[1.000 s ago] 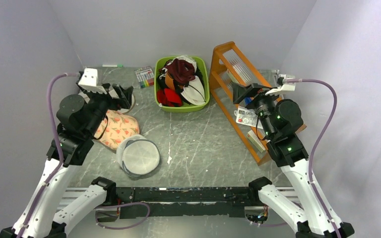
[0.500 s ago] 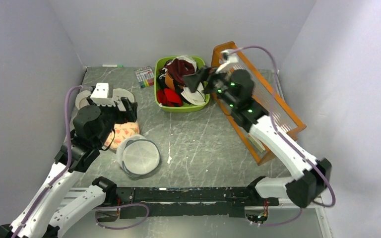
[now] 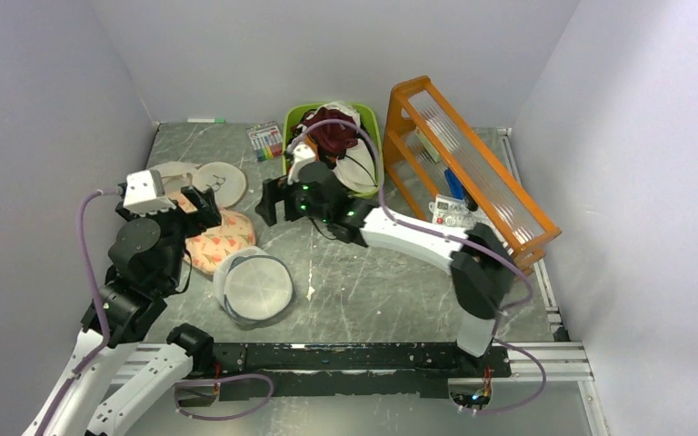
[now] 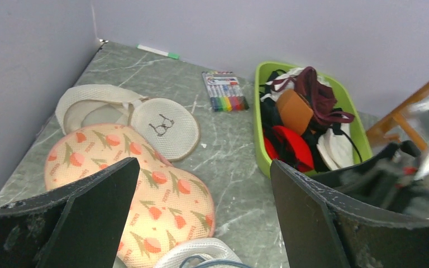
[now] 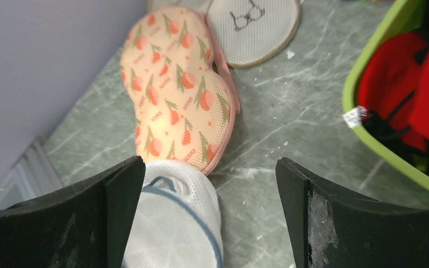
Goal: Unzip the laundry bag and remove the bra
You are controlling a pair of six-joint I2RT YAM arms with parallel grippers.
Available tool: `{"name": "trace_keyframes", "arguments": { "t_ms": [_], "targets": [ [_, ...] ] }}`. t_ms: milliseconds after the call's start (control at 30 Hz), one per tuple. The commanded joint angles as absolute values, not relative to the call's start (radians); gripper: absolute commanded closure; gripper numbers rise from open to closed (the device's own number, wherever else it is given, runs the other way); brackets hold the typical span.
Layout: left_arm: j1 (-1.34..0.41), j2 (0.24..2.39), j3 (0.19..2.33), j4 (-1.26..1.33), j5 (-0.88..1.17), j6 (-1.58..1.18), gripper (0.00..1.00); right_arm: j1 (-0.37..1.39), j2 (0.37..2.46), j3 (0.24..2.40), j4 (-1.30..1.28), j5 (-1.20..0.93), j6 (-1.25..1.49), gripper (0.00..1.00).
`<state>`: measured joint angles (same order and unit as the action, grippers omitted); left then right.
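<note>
The laundry bag (image 3: 223, 238), a cream-peach padded case with red flowers and a pink edge, lies closed on the left of the table. It also fills the lower left of the left wrist view (image 4: 134, 178) and sits above centre in the right wrist view (image 5: 176, 95). The bra is hidden. My left gripper (image 3: 207, 207) hovers over the bag's far-left end, open, with nothing between its fingers (image 4: 201, 167). My right gripper (image 3: 268, 204) reaches across from the right to just right of the bag. It is open and empty, above the bare table between the bag and the green bin.
A round white mesh disc with dark rim (image 3: 254, 286) rests against the bag's near end. Two beige mesh discs (image 3: 218, 182) lie behind the bag. A green bin (image 3: 288, 154) of garments, a marker pack (image 3: 265, 141) and an orange rack (image 3: 473, 163) stand further back and right.
My right arm has swung from the rack side past the green bin to beside the bag. My left gripper has drawn back toward the near left.
</note>
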<state>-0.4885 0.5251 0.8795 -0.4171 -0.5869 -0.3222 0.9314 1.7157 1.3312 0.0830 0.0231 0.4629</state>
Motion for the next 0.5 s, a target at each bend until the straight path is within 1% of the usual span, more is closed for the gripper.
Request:
{"name": "trace_keyframes", "arguments": {
  "t_ms": [0, 100, 233, 400, 467],
  "targets": [
    [-0.453, 0.566, 0.883, -0.436, -0.636, -0.332, 0.01, 0.964, 1.888, 1.465, 0.071, 0.046, 0.428, 0.13],
    [-0.419, 0.568, 0.872, -0.406, -0.59, -0.313, 0.01, 0.963, 1.987, 1.503, 0.097, 0.019, 0.453, 0.13],
    [-0.385, 0.572, 0.848, -0.375, -0.538, -0.298, 0.01, 0.963, 2.069, 1.525, 0.126, -0.007, 0.459, 0.13],
    [-0.383, 0.588, 0.841, -0.379, -0.562, -0.292, 0.01, 0.954, 2.184, 1.608, 0.111, -0.053, 0.481, 0.14],
    [-0.383, 0.597, 0.839, -0.375, -0.568, -0.29, 0.01, 0.952, 2.231, 1.657, 0.091, -0.075, 0.491, 0.16]
  ]
}}
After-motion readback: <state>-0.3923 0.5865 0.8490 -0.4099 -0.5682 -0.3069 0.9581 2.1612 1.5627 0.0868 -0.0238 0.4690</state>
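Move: The peach printed laundry bag, seemingly the one aimed at, has its middle about 20 cm to the right hand's left, 1 cm ahead and some 20 cm below. From that hand the clear mesh bag lies 6 cm left and 13 cm back, the round white bag 18 cm left and 14 cm ahead, and the green basket 12 cm right and 23 cm ahead. From the left hand the peach bag's middle is some 8 cm ahead, 4 cm left and 31 cm below. The right hand, empty and still wide open, drops quickly by about 14 cm and slides some 7 cm to its left, also edging slightly forward, towards the right-hand end of the peach bag; its fingers tip about 10 degrees further down, and it arrives just above the table beside that end without a touch to be seen. The open left hand stays high over the near side of the bag, easing about 3 cm down, a little forward and left. ##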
